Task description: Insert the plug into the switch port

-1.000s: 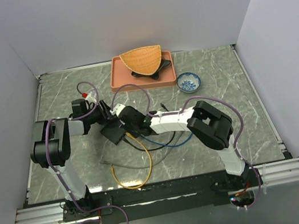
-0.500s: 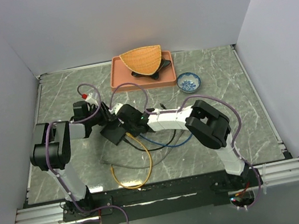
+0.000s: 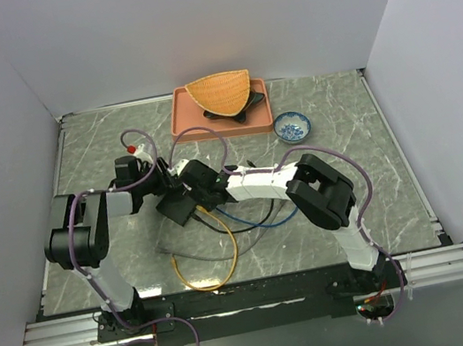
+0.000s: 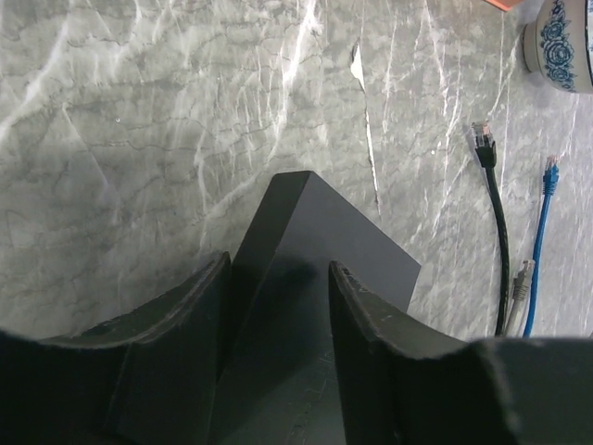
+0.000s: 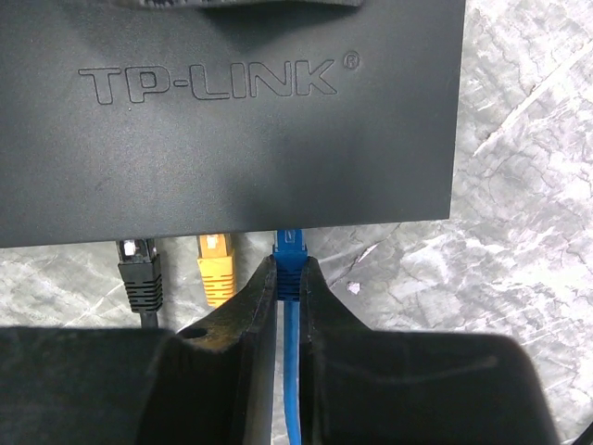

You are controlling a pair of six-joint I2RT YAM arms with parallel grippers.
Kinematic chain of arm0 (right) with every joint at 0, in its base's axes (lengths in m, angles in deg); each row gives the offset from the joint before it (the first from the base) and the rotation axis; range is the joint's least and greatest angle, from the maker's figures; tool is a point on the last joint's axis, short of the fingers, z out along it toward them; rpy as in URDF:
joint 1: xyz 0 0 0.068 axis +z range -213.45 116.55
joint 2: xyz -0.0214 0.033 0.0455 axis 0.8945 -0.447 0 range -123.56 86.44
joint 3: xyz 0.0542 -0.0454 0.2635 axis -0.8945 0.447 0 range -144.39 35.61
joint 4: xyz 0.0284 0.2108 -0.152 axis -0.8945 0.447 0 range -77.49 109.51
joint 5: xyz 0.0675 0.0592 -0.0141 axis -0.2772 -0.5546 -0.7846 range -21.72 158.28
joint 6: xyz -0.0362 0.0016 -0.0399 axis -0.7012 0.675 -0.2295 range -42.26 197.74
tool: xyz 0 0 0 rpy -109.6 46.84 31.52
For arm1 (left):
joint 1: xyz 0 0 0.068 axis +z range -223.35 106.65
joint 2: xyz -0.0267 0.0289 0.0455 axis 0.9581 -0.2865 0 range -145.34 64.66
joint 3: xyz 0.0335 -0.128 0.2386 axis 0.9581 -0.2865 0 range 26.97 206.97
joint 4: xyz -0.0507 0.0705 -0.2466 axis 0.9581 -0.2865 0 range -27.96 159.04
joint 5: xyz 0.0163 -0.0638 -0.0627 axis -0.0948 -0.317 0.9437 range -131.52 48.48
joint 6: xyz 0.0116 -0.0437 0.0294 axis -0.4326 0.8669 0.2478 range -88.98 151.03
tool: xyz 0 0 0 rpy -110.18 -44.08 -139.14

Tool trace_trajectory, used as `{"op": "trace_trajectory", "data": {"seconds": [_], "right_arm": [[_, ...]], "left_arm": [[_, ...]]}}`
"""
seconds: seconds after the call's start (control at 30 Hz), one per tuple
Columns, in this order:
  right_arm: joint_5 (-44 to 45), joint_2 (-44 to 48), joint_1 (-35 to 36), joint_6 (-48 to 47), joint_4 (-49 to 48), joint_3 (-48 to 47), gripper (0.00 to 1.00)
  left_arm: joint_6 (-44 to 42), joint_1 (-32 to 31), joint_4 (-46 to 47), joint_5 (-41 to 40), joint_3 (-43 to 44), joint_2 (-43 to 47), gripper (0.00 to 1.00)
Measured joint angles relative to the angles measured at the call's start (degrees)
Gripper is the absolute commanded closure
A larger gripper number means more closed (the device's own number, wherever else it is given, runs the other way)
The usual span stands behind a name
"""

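Note:
The switch (image 5: 232,120) is a flat black box marked TP-LINK, and from above it (image 3: 177,208) lies between the two arms. My left gripper (image 4: 278,264) straddles the switch's (image 4: 320,246) far end, with a finger against each face. My right gripper (image 5: 289,271) is shut on a blue plug (image 5: 290,243). The plug's tip sits right at the switch's port edge. A black plug (image 5: 139,269) and a yellow plug (image 5: 216,269) sit in the ports to its left. In the top view both grippers meet at the switch, the left (image 3: 165,185) and the right (image 3: 193,182).
Loose cables, yellow (image 3: 222,269), blue and dark, coil on the marble table near its front. Free black (image 4: 482,137), blue (image 4: 551,167) and grey (image 4: 525,271) cable ends lie beyond the switch. An orange tray (image 3: 187,127) with a wicker basket (image 3: 220,92) and a blue-patterned bowl (image 3: 293,127) stand at the back.
My right gripper has stayed in place at the switch with the blue plug. The left arm has shifted only slightly.

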Motion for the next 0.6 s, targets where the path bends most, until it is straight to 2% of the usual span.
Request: {"op": "trace_trajectory", "data": {"seconds": [0.07, 0.27, 0.37, 0.43, 0.47, 0.5, 0.6], "right_arm": [[-0.04, 0.00, 0.00, 0.17, 0.07, 0.00, 0.90], [-0.66, 0.24, 0.00, 1.20, -0.22, 0.28, 0.72], [-0.15, 0.85, -0.02, 2.23, -1.70, 1.40, 0.61], [0.55, 1.38, -0.22, 2.56, -3.19, 1.90, 0.47], [0.90, 1.79, -0.26, 3.04, -3.39, 2.19, 0.43], [1.51, 2.29, -0.35, 3.06, -3.98, 2.58, 0.33], [2.67, 4.87, -0.79, 3.72, -6.12, 4.17, 0.17]], "left_arm": [[0.00, -0.17, -0.92, -0.24, 0.33, 0.35, 0.39], [-0.02, -0.61, -6.45, -1.75, 1.05, 3.02, 0.28], [0.13, -0.55, -11.10, -2.19, 2.12, 4.42, 0.17], [0.26, -0.68, -14.60, -2.34, 2.40, 6.32, 0.06], [0.42, -0.63, -16.24, -2.73, 2.47, 7.63, 0.03], [0.57, -0.66, -17.81, -3.37, 2.51, 9.33, 0.01], [1.60, -0.68, -21.73, -6.14, 2.51, 15.39, 0.04]]}}
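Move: The blue plug sits between the right fingertips at the mouth of its port. From the right hand, the switch's middle is about 6 cm left and 1 cm ahead; the yellow plug is 2 cm back and 2 cm left, the black plug about 4 cm back and 4 cm left. The left hand straddles the switch's far-left edge, its middle some 5 cm back, 3 cm right and 1 cm lower. From the left hand, the blue plug is roughly 7 cm back, 9 cm right and 1 cm lower. The right fingers keep their pinch on the blue plug for a moment, then open and let go, and the hand lifts about 3 cm off it, easing slightly forward and tilting a little. Meanwhile the left fingers spread from half to fully open, freeing the switch's far-left edge, while the hand draws a little back, then rises more sharply, about 5 cm in all. ##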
